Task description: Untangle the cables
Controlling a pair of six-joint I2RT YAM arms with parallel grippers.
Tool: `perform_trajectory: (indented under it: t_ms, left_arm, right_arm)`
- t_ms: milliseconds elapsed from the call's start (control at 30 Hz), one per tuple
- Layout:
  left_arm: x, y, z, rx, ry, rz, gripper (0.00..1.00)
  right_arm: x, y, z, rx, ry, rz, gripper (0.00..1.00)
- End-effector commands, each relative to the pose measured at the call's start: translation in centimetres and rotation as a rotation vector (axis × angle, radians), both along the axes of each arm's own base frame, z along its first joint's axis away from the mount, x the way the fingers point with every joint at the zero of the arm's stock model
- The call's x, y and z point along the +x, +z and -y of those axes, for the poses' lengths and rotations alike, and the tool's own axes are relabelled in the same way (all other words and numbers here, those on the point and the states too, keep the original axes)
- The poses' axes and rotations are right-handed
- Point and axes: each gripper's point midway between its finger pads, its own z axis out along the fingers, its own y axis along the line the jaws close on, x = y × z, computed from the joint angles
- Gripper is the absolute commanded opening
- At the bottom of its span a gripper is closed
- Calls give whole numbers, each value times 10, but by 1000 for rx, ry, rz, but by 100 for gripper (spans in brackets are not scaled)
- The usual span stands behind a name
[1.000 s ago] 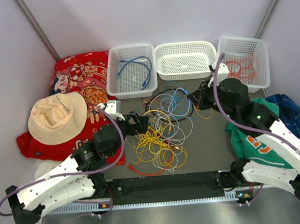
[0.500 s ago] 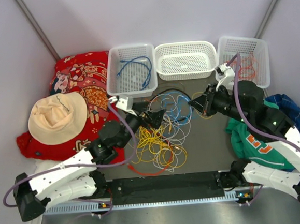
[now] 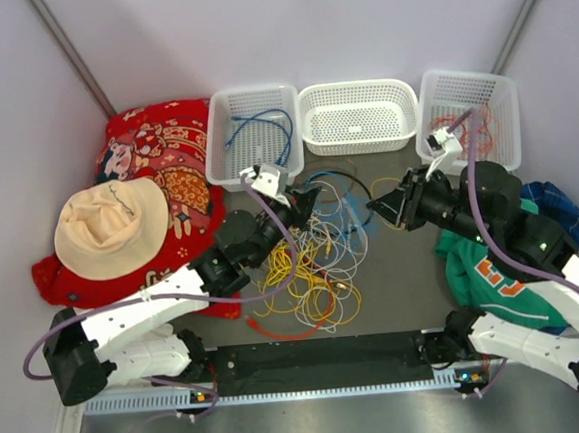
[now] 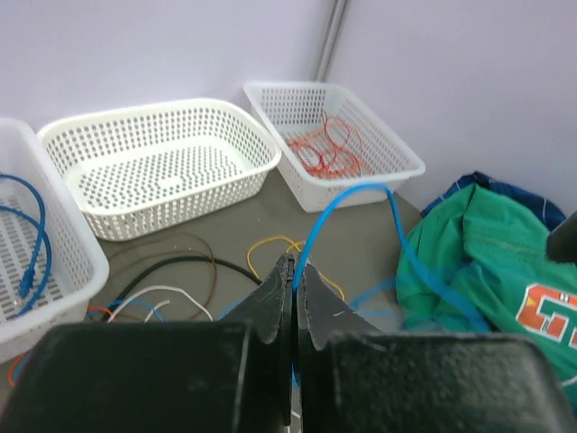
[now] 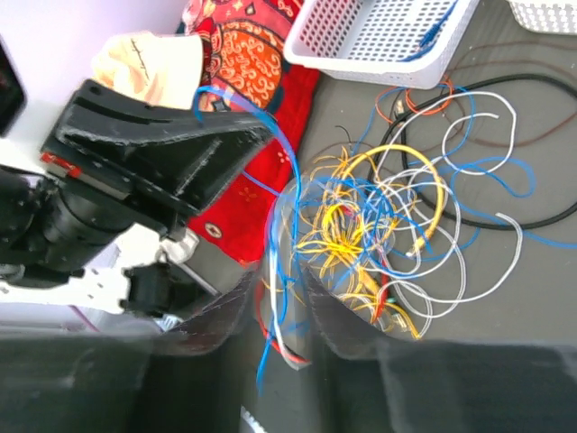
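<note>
The cables [image 3: 308, 265] lie in a tangled heap of yellow, white, blue, red-orange and black loops at mid-table, also in the right wrist view [image 5: 388, 225]. My left gripper [image 3: 303, 200] hangs above the heap's far edge, shut on a blue cable [image 4: 361, 189] that rises from its tips [image 4: 295, 266] and arcs right. My right gripper [image 3: 379, 207] faces it from the right. Its jaws [image 5: 281, 289] stand apart. The blue cable [image 5: 275, 225] and a white one hang loosely through the gap, gripped by neither finger.
Three white baskets line the back: left [image 3: 227, 166] holds a blue cable, middle [image 3: 359, 143] is bare, right [image 3: 505, 149] holds red-orange cables. A red cloth [image 3: 159, 147] and straw hat [image 3: 110, 226] lie left; a green jersey [image 3: 485, 281] and blue cloth [image 3: 560, 215] lie right.
My left arm reached forward and right over the heap and its jaws closed on the blue cable. My right gripper's jaws, shut before, have parted, and it has shifted slightly nearer.
</note>
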Motion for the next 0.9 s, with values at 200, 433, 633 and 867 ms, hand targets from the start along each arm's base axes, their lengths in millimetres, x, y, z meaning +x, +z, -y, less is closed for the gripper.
perform_trajectory:
  t_ms: [200, 433, 633, 867]
  left_arm:
    - [-1, 161, -33, -140, 82, 80, 0]
    - [-13, 210, -17, -129, -27, 35, 0]
    - [-13, 225, -16, -142, -25, 37, 0]
    - [0, 208, -18, -75, 42, 18, 0]
  right_arm:
    - [-1, 2, 16, 12, -69, 34, 61]
    - [5, -4, 3, 59, -44, 53, 60]
    - [14, -3, -13, 79, -3, 89, 60]
    - [29, -7, -3, 55, -108, 80, 60]
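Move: The left hand, some 28 cm above the table, already grips a blue cable. The left basket lies about 35 cm ahead of it and 12 cm to its left, the middle white basket 37 cm ahead and 14 cm to the right, both about 25 cm lower. The yellow tangle is almost directly beneath, 2 cm ahead and 2 cm left. From the right hand, that tangle is about 11 cm ahead, 15 cm left and 30 cm below. Up fast goes the left hand, about 25 cm above the tangle with its shut fingers keeping the blue cable, edging left on the way; then it sinks back some 5 cm. Meanwhile the right fingers, barely parted at first, spread to over half and let go of the cable strands; that hand stays nearly in place, shifts slightly right, then eases down and forward-left towards the tangle. ##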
